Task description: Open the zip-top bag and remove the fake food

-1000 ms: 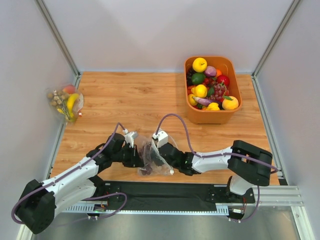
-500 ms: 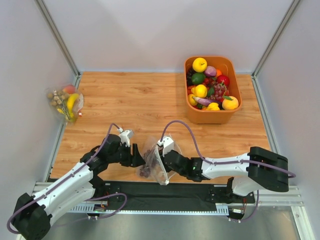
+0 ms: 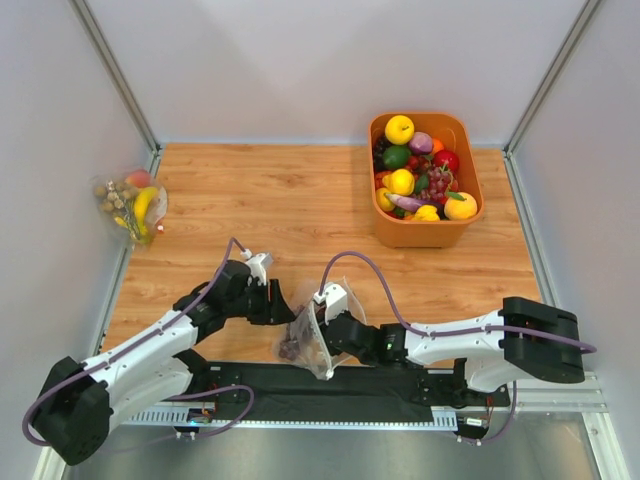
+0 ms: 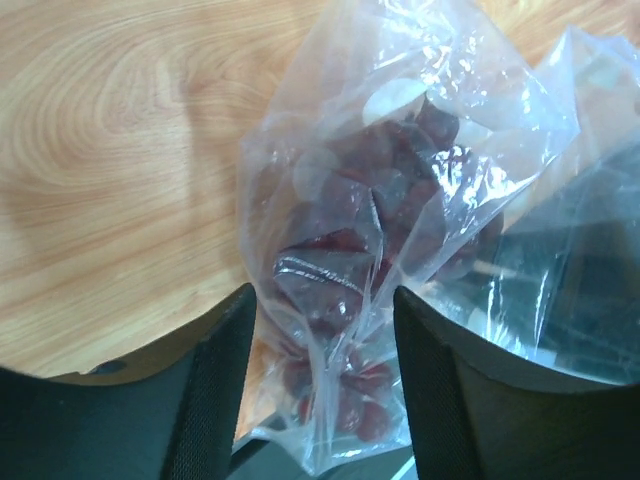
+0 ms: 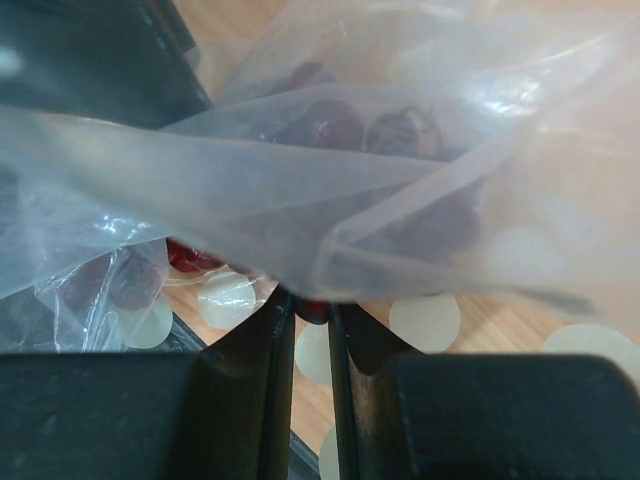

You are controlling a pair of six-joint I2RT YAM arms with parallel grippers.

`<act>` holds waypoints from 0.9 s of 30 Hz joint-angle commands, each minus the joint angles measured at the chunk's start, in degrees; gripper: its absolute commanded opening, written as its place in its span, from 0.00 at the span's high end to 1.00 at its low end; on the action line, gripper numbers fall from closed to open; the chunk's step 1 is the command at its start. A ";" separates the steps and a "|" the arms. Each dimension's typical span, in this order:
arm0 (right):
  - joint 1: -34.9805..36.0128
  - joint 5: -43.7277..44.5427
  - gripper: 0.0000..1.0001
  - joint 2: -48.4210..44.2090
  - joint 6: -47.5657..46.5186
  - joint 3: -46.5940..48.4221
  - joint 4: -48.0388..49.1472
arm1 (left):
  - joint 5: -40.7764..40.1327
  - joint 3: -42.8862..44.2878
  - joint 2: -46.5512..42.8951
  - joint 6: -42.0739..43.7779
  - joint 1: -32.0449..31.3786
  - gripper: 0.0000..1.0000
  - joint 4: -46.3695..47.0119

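The zip-top bag (image 3: 304, 333), clear with pale round spots, hangs crumpled at the table's near edge between the two arms. Dark purple grapes (image 4: 340, 250) of the fake food show through the film; no other fruit shows inside. My left gripper (image 3: 287, 306) stands open just left of the bag. In the left wrist view the bag (image 4: 400, 150) lies between its spread fingers (image 4: 215, 390), apart from both. My right gripper (image 3: 325, 335) is shut on a red grape inside the bag, with the jaws a narrow slit.
An orange bin (image 3: 470, 138) heaped with plastic fruit stands at the back right. A second clear bag (image 3: 130, 205) with a banana, a peach and brown nuts lies at the left edge. The black base rail (image 3: 330, 385) runs under the spotted bag.
My left gripper opened and moved a little toward the back of the table. My right gripper closed tighter and carried the bag toward the near edge.
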 commanded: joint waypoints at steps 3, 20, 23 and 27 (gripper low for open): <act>0.76 2.82 1.00 -1.41 1.68 -0.61 -0.64 | 3.47 1.31 2.02 -1.34 -0.20 0.62 5.28; 0.76 6.87 1.00 -6.59 6.34 -3.16 -5.74 | -3.38 0.61 -3.52 1.03 -0.02 1.00 -2.72; 0.76 7.22 1.00 -10.45 6.60 -4.83 -8.19 | -3.38 0.70 -2.82 1.04 0.33 1.00 -2.72; 0.76 8.45 1.00 -17.83 7.57 -7.02 -10.56 | -3.29 0.34 -2.82 1.38 0.68 1.00 -2.72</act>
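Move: A fold of the bag's film lies right at the left hand's open fingertips, about 1 cm right and 1 cm below; the grapes' middle is some 3 cm right, 2 cm back and 3 cm below. The right hand, inside the bag, has one end of the grapes already pinched. From it the bag mouth is about 4 cm right and level with it, and the orange bin some 32 cm ahead and 23 cm right. Rightwards by about 5 cm, after a slow start and a slight dip, the right hand draws the pinched grapes towards the bag mouth, rising a centimetre at the end. Before that pull the left fingers close fully on the film fold and pinch it, then hold the bag's left side nearly in place with a small lift and sink. ##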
